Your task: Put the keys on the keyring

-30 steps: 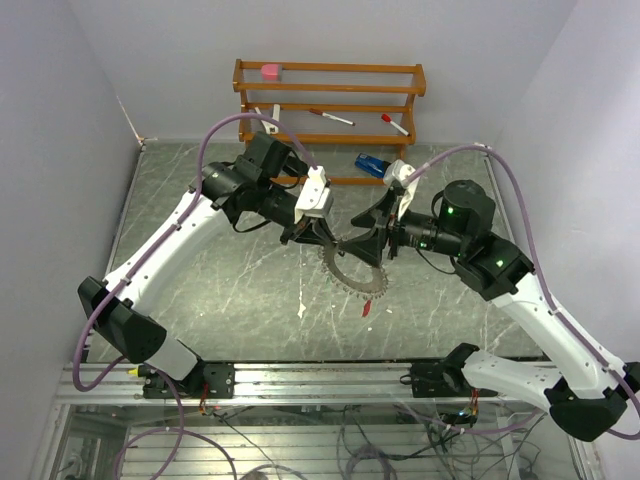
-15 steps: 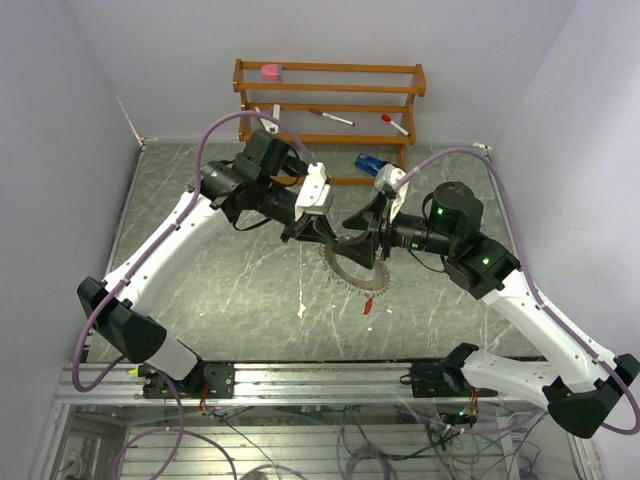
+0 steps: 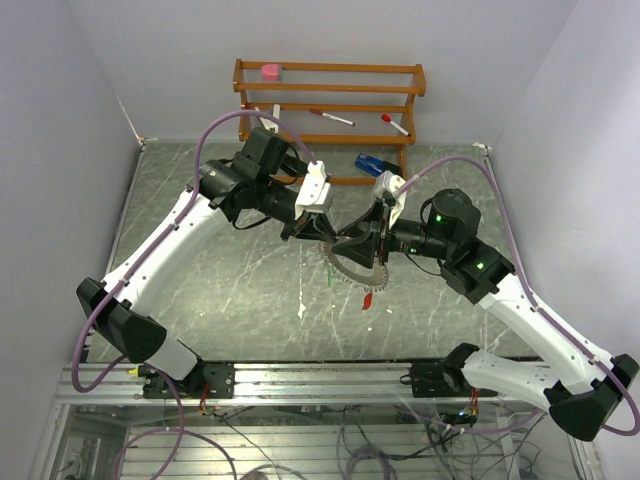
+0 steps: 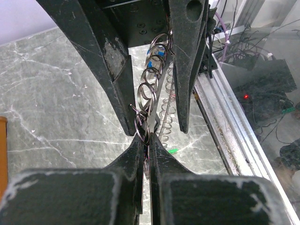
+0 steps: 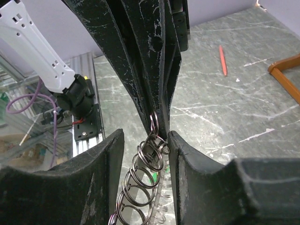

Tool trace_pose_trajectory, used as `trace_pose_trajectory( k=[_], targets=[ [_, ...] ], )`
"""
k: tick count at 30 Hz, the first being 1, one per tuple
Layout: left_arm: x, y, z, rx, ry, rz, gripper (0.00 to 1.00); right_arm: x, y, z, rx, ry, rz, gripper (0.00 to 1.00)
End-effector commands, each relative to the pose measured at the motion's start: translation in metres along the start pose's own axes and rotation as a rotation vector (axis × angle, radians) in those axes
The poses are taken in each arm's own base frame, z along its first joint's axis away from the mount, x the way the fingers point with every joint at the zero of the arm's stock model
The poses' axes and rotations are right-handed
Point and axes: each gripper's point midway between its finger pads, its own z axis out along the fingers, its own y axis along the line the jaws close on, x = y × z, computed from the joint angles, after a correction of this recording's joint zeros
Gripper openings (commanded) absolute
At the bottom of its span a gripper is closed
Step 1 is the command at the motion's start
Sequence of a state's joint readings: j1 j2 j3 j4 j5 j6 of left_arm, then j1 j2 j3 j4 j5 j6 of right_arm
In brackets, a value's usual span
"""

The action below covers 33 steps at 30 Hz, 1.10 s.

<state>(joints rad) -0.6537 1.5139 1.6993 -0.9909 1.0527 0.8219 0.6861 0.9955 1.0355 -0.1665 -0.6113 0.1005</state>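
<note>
The keyring [image 3: 352, 276], a large grey ring fringed with small split rings, hangs tilted between the two arms. My left gripper [image 3: 318, 231] is shut on its rim; in the left wrist view its fingertips [image 4: 140, 140] pinch a small split ring, and the keyring [image 4: 151, 86] runs away beyond the left gripper [image 4: 147, 137]. My right gripper [image 5: 145, 137] is open, straddling the keyring's [image 5: 143, 176] chain of rings, with the right finger [image 5: 180, 154] touching them. A red-tagged key [image 3: 368, 300] and a green-tagged one [image 3: 329, 284] lie by the ring. A blue-and-black object [image 3: 370, 163] lies near the rack.
A wooden rack [image 3: 330, 92] stands at the back wall with a pink block [image 3: 270, 71] and red-capped pens [image 3: 330, 117]. A thin red item [image 5: 222, 60] lies on the marble table [image 3: 200, 290]. The metal rail [image 3: 330, 378] runs along the near edge.
My right gripper has moved slightly left at the keyring beside the left gripper, and its jaws have narrowed around the ring's rim. The left gripper has held still.
</note>
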Motion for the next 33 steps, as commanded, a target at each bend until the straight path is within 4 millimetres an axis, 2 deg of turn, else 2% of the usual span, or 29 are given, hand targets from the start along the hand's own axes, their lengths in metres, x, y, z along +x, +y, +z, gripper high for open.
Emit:
trace_pose_trajectory(
  k=[1,6,8,10,15,21,33],
  targets=[
    [-0.026,0.000,-0.003,0.000,-0.059,0.068,0.07,-0.002,-0.003,0.002,-0.001,-0.011,-0.014,0.39],
    [-0.027,-0.001,-0.004,-0.001,-0.057,0.071,0.07,0.000,-0.003,0.000,0.007,-0.005,-0.014,0.35],
    [-0.027,-0.001,-0.004,-0.001,-0.056,0.069,0.07,0.002,-0.004,-0.001,0.019,0.008,-0.012,0.21],
    [-0.027,-0.001,-0.005,-0.002,-0.054,0.071,0.07,0.004,-0.006,-0.003,0.030,0.021,-0.009,0.14],
    [-0.026,-0.001,-0.005,-0.006,-0.049,0.068,0.07,0.008,-0.009,-0.005,0.055,0.052,0.007,0.11],
    [-0.024,-0.001,-0.005,-0.009,-0.045,0.056,0.07,0.005,-0.013,-0.008,0.088,0.049,-0.004,0.00],
    [-0.020,0.000,-0.004,-0.018,-0.037,0.031,0.07,-0.003,-0.018,-0.013,0.135,0.102,0.020,0.00]
  ],
)
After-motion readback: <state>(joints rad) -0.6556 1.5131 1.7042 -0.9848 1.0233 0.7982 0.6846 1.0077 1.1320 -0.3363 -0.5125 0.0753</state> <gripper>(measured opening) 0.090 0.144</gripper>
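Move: The right hand's parted fingers already straddle the keyring's wire coils, which lie at their tips, no more than about 1 cm below the hand point. From the same hand, the red key hangs at the ring's low edge, roughly 12 cm back, 6 cm to the right and 11 cm down; the green key is some 9 cm back, 3 cm left and 9 cm down. From the left hand, which still grips the ring's end, those coils lie about 2 cm right, 1 cm back and 1 cm down. The right fingers close from well apart until they pinch the keyring's coils just beside the left fingertips, with most of the closing coming at the end. Meanwhile the right hand first stays put, sinks about 1 cm, then comes back up while easing about 1 cm right and 1 cm forward, turning some 5 degrees clockwise. The left hand holds still and keeps its grip on the ring's end. ##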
